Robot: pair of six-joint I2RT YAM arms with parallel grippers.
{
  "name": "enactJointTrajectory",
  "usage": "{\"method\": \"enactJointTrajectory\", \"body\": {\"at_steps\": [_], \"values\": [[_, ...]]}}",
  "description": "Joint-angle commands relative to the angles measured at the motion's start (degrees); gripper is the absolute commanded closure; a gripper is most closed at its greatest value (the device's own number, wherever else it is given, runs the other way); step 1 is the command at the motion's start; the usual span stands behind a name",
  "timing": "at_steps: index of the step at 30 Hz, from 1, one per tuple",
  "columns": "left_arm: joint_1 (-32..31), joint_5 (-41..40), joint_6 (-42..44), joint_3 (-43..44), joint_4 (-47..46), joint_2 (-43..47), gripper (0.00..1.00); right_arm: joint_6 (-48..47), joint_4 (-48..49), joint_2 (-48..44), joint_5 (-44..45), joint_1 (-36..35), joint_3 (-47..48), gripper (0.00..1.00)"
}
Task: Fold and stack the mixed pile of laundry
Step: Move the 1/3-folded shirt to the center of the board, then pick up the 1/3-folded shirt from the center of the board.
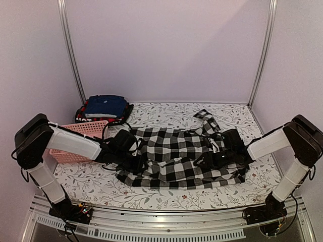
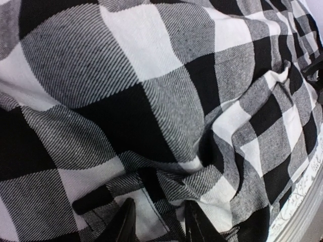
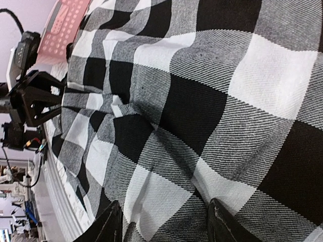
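Observation:
The large black-and-white checked shirt [image 1: 174,159] lies spread and rumpled across the middle of the table, one sleeve [image 1: 208,120] reaching toward the back. My left gripper [image 1: 135,160] rests on the shirt's left part. Its jaws [image 2: 159,202] stand partly apart, with a puckered fold of the checked cloth [image 2: 166,176] lying between the fingers. On the shirt's right part my right gripper [image 1: 208,160] presses down, partly open [image 3: 164,201], fingers apart on flat cloth. At the back left is a folded stack: navy blue trousers [image 1: 105,106] on top of a red-and-black plaid piece [image 1: 83,119].
A pink slotted basket [image 1: 75,143] lies at the left, partly behind my left arm; it also shows in the right wrist view as the pink basket [image 3: 65,22]. The floral tablecloth [image 1: 166,112] ends at the metal front rail [image 1: 166,222]. Pale walls stand close on three sides.

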State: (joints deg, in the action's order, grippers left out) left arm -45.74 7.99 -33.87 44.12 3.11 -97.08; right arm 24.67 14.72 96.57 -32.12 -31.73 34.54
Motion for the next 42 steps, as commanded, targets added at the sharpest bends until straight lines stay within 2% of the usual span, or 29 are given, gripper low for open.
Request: {"method": "enactJointTrajectory", "body": {"at_steps": [1,2,4,7,9,13,18,22,30,39,42], "values": [[-4.24,0.58,-6.44,-5.96,8.75,2.79,0.66,7.55,-5.73,-7.09,-3.98,-2.90,-8.44,0.43],[-4.74,-0.09,-6.24,-6.07,9.33,4.55,0.63,7.98,-6.57,-9.54,-3.51,-2.84,-8.66,0.43],[-4.89,-3.63,-4.19,-5.09,10.44,9.87,0.49,7.50,-10.41,-16.67,-0.65,-1.59,-6.67,0.38],[-3.13,-9.71,-0.43,-1.14,11.36,15.56,0.19,3.19,-17.43,-24.26,2.88,4.97,-1.01,0.28],[-0.49,-10.82,2.12,2.77,11.13,17.02,0.02,-0.34,-20.13,-25.21,4.02,11.78,2.67,0.25],[5.01,-12.14,5.88,9.07,8.51,16.46,0.00,-8.86,-23.66,-17.94,8.55,20.86,10.96,0.25],[11.60,-7.43,8.32,15.71,5.95,11.71,0.00,-13.49,-24.88,-5.76,10.49,23.34,21.99,0.27],[14.56,-4.81,10.16,19.45,5.82,6.87,0.00,-16.16,-25.06,1.14,10.58,22.25,28.92,0.27],[15.56,-3.15,11.74,23.52,5.82,1.38,0.00,-27.18,-39.82,20.71,22.55,16.90,51.96,0.25],[16.48,-2.66,12.57,24.83,5.31,-0.09,0.00,-32.28,-47.05,34.53,25.87,12.57,65.59,0.23],[16.59,-2.52,12.80,25.49,5.36,-0.99,0.00,-33.30,-48.91,39.10,29.53,11.62,68.96,0.26]]}}
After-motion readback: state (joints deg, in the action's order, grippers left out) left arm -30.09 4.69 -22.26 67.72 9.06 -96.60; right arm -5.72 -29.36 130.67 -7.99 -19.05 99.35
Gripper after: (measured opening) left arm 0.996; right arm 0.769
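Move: Both my hands are on the plaid shirt with fingertips in its cloth. The sleeve cuff lies about 33 cm ahead of my right hand and 5 to its right; the shirt's near right corner is some 18 cm right and 6 back. From my left hand the shirt's far left corner is about 25 cm ahead and 9 left, the pink basket roughly 14 ahead and 33 left, the folded stack some 39 ahead and 28 left. I keep pressing my fingertips on the shirt and drag it back with both hands another 4 to 5 cm, then open wider and lift off. My right hand arcs up and forward, first swinging right, some 30 cm out, then sinks onto the sleeve cuff, fingers turned steeper down. My left rises about 15 cm and goes forward to hover near the far left corner, tipping up some 20 degrees. ##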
